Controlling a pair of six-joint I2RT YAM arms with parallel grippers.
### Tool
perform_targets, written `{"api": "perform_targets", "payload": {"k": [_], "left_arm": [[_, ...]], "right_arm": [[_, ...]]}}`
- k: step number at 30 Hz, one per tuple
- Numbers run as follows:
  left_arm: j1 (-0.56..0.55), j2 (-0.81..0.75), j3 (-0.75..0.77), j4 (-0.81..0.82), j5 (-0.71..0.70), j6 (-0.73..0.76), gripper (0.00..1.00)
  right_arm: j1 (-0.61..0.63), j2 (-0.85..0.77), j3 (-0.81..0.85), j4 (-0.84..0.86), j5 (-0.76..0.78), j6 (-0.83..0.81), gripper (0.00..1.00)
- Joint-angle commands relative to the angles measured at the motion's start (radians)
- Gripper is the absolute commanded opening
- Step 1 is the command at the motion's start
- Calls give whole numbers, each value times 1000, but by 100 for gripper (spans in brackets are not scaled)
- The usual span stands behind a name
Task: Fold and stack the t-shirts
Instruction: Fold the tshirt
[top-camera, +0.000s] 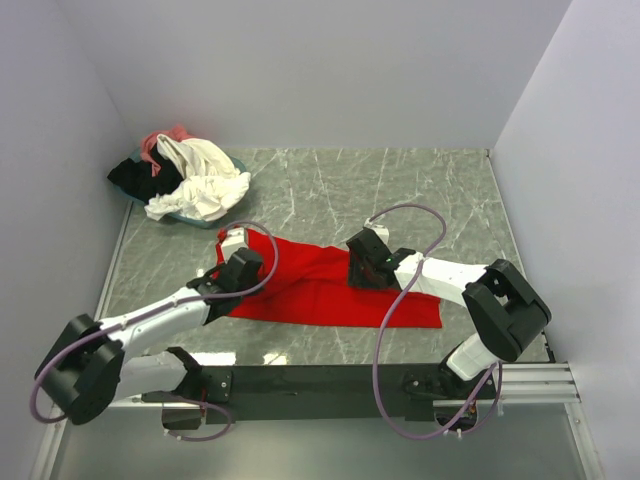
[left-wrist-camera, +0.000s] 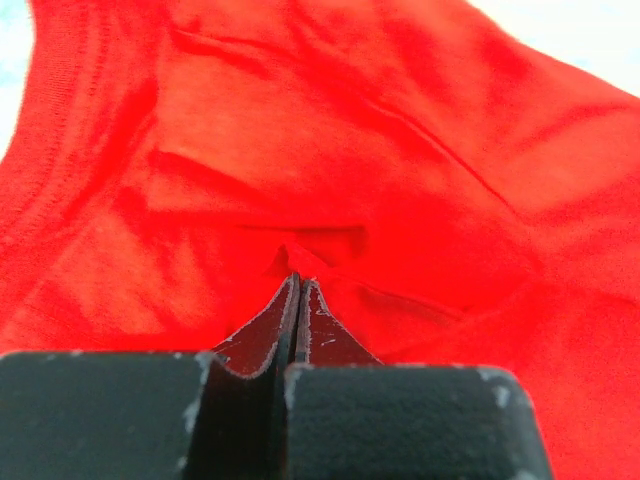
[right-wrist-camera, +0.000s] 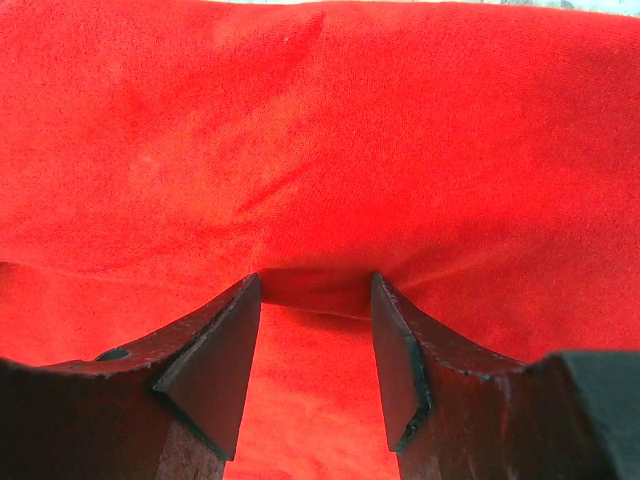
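Note:
A bright red t-shirt (top-camera: 320, 290) lies spread on the marble table between both arms. My left gripper (top-camera: 234, 264) sits at the shirt's left edge. In the left wrist view that gripper (left-wrist-camera: 298, 284) is shut, with a small pucker of the red t-shirt (left-wrist-camera: 330, 150) pinched at its tips. My right gripper (top-camera: 356, 268) rests on the shirt's upper middle. In the right wrist view it (right-wrist-camera: 315, 285) stands open, fingertips pressed down onto the red cloth (right-wrist-camera: 320, 130), with a low fold between them. A cream-white t-shirt (top-camera: 200, 185), a black one (top-camera: 130, 178) and a pink one (top-camera: 160, 142) lie heaped at the back left.
The heap sits in a teal-rimmed tray (top-camera: 186, 218) in the back left corner. Grey walls close in the table on the left, back and right. A black rail (top-camera: 320, 380) with both arm bases runs along the near edge.

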Motion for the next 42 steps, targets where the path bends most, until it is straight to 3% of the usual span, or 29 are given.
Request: {"api": "perform_targets", "payload": {"k": [1,17,20,23,24,27,36,42], "left_arm": [[-34,-82,-38,49,57,18,1],[-161,-140,-104,51,151,-20,3],[-184,-162,-112,27,157,-42,11],[-201,-214,-129,-7,157,-72,23],[-204,-228,-132,-24,154,-83,32],[-208,-298,-143,-81,154,-114,41],[-210,-440,-97,-149,81,-137,49],[-210,-239,-3,-79,-5,-102,56]], "right_arm": [[8,13,46,-11,34,-4,55],[8,25,63,-23,33,-3,55],[8,23,63,-26,34,-3,55],[8,25,63,-28,34,-3,55],[8,28,63,-26,31,-3,55],[9,29,64,-26,33,-4,55],[9,31,64,-23,34,-7,55],[8,36,63,-18,27,-7,55]]}}
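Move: The left hand already holds a small pinch of the red t-shirt just above the table. It is bound for the shirt's near edge, roughly 8 cm back, 5 cm to its right and 2 cm below. The shirt's far-left corner is about 14 cm ahead and 8 cm left, and the patch under the right fingers is level ahead, some 24 cm right. From the right hand that near-edge spot lies about 8 cm back and 19 cm left. Keeping its pinch, the left hand drags the upper cloth of the t-shirt back towards the near edge, some 6 cm back and 5 cm to the right, staying low after a slight early lift and turning about 15 degrees clockwise. It then opens to roughly half and lets go of the cloth while still easing back, rises about 3 cm clear and edges slightly left before starting forward again, while the right hand stays put with its parted fingertips resting on the shirt. ##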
